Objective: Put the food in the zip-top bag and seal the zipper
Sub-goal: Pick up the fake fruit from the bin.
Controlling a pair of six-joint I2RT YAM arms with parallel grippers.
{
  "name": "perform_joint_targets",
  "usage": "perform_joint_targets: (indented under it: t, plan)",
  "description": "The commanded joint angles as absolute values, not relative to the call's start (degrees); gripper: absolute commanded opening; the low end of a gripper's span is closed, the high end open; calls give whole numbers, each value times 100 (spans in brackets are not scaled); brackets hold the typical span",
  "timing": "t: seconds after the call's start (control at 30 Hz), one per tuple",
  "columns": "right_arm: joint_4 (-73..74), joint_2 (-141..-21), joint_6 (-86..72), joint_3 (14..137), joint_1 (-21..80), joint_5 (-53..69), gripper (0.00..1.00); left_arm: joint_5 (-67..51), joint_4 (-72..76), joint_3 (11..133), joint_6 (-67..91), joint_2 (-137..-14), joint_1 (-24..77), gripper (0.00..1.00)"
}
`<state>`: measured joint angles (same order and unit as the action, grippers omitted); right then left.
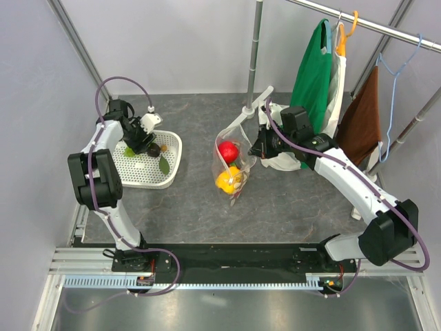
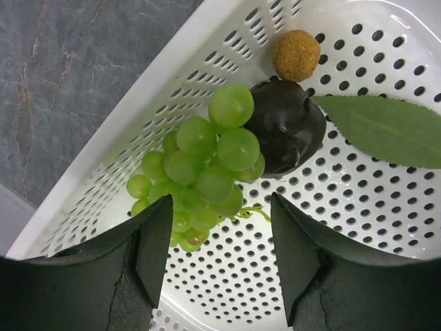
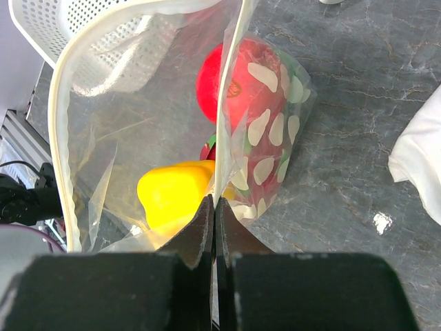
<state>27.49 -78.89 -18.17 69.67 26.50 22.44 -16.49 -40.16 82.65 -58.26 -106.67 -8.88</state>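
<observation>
The green bunch of grapes [image 2: 207,162] lies in the white perforated basket [image 2: 172,83], just ahead of my left gripper [image 2: 220,221]. That gripper is open, and its left finger [image 2: 155,248] is beside the bunch's lower grapes. In the top view the left gripper [image 1: 145,141] hovers over the basket [image 1: 172,155]. My right gripper [image 3: 215,207] is shut on the upper edge of the zip-top bag [image 3: 138,138], holding it upright with its mouth open. A red food [image 3: 238,83] and a yellow one [image 3: 172,196] sit inside. The pale zipper [image 3: 58,138] rims the opening.
A dark rounded item [image 2: 286,124], a small brown ball [image 2: 295,55] and a green leaf [image 2: 386,127] share the basket. A white cloth [image 1: 279,162] lies behind the right gripper [image 1: 256,148]. A pole [image 1: 253,55] and hanging green [image 1: 313,69] and brown [image 1: 362,117] garments stand at the back right.
</observation>
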Motion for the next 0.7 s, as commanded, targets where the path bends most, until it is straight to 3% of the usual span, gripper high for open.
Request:
perform_joint_targets:
  t: [0.0,0.47,0.53,0.67]
  plan:
    - [2707,-7910,-1758,7251,2663,2364,0,-1565,-3780,8508,-6302,-10845,-888,65]
    - [2742,-7998,-1784,7330,2663,2443,0,-1512,-3612,7945,-6654,-11021,-809,60]
    - [2742,-8007,-1793,7304,2663,2452,0,-1459,-3612,7919,-6478,-11118,-826,55]
    - [2742,-7989,-1811,7313,2663,2452,0,-1485,-3577,7936,-6056,-10934,-852,32]
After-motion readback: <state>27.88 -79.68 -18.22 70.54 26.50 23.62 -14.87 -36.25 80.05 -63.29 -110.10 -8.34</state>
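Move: The green grapes lie almost right under the open left fingers, some 1 cm ahead and 1 cm left of them and about 4 cm lower. The dark round fruit is about 5 cm to the hand's right and 1 cm back. The small brown ball sits some 9 cm right and 1 cm ahead, and the green leaf 9 cm right and 6 cm back. From the right hand, the grapes are about 43 cm left and 11 cm ahead. Sink the left gripper about 3 cm straight down onto the grapes in the bin, letting it ease roughly 1 cm forward and back again on the way, with the fingertips still pointing down and tilted forward. Once down, close the fingers by about a third of their gap, so the tips come in on the grapes from both sides. ##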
